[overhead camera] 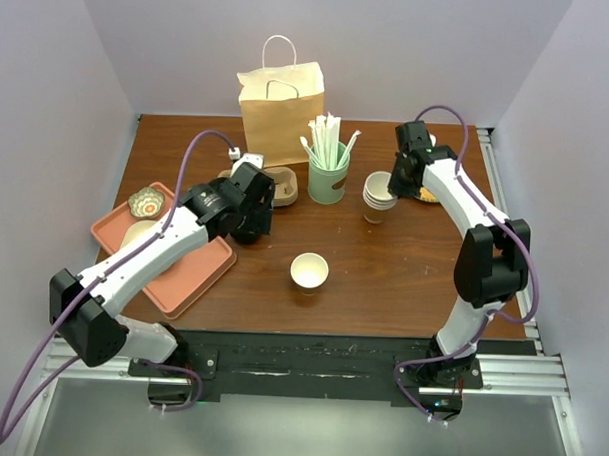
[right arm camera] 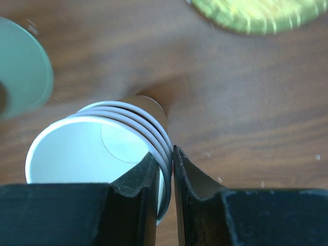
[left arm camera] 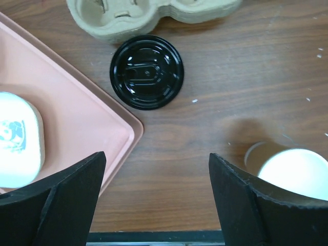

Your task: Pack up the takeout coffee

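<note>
The takeout coffee is out of view; no lidded cup shows. A lidless brown paper cup [overhead camera: 309, 270] [left arm camera: 292, 171] stands alone at the table's middle. A loose black lid [left arm camera: 147, 72] lies flat beside the tray corner. My left gripper [overhead camera: 252, 196] [left arm camera: 157, 156] hangs open over bare wood between the lid and that cup, holding nothing. My right gripper [overhead camera: 399, 177] [right arm camera: 164, 154] is shut on the rim of the stack of cups [overhead camera: 379, 196] [right arm camera: 102, 148], one finger inside the top cup and one outside.
A brown paper bag [overhead camera: 281, 112] stands at the back. In front of it are a cardboard cup carrier [overhead camera: 283, 183] [left arm camera: 154, 15] and a green holder [overhead camera: 327, 179] with straws. A pink tray [overhead camera: 188, 274] [left arm camera: 87, 123] lies at left. A yellow-green plate [right arm camera: 256, 13] lies by the stack.
</note>
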Tool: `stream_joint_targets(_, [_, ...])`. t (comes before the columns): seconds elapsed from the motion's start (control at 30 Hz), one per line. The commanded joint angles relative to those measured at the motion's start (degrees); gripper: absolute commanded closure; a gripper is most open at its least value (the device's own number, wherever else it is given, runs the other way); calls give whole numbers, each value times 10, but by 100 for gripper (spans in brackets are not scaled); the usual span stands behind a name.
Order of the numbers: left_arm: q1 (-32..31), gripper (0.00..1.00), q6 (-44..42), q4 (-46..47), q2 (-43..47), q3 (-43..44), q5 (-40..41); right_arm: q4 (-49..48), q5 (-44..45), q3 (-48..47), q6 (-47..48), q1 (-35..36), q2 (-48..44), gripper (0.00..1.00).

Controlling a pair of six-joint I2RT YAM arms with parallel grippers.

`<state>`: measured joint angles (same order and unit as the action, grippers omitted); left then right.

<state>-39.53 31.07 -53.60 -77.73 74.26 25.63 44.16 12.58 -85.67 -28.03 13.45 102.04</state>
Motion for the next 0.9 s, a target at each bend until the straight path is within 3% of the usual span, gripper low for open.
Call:
stream_joint_targets(0.0, [27, 16, -43, 80, -14, -19, -26, -34, 9, -74, -8, 1, 34, 81])
stream_joint_targets(0.23, [29, 21, -66, 95, -51, -22, -51, -20, 8, -178, -20, 0, 113, 79])
stream_joint_targets(0.4, [32, 21, -71, 106, -72, -32, -44, -10, 3, -213, -26, 0, 134, 70])
stream_joint_targets(0.7, [36, 29, -117, 141, -112, -20, -60, 32, 1, -260, 8, -5, 84, 50])
stream_joint_targets(0.87, [35, 38, -123, 143, -165, -3, -38, 45, -2, -241, 27, -6, 26, 48])
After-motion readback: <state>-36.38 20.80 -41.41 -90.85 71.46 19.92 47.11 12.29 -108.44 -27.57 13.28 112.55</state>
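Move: The black lid lies about 7 cm ahead of the left gripper, 2 cm to its left and some 15 cm below. The drink carrier is roughly 10 cm beyond the lid and 2 cm to its right; the loose cup stands 12 cm to the gripper's right and 4 cm nearer. The right gripper has the cup stack by its right rim, the stack's middle 4 cm left and 2 cm ahead. From this gripper, the straw holder is 5 cm ahead and 14 cm left, the woven plate 10 cm ahead and 8 cm right. With the right fingers still pinching the cup stack's rim, carry it forward about 8 cm, easing down to set it beside the straw holder, then open and rise some 5 cm off the rim. Meanwhile lower the left gripper about 7 cm towards the black lid, also going 4 cm forward and slightly right, narrowing the fingers part-way and tipping them down a little. ##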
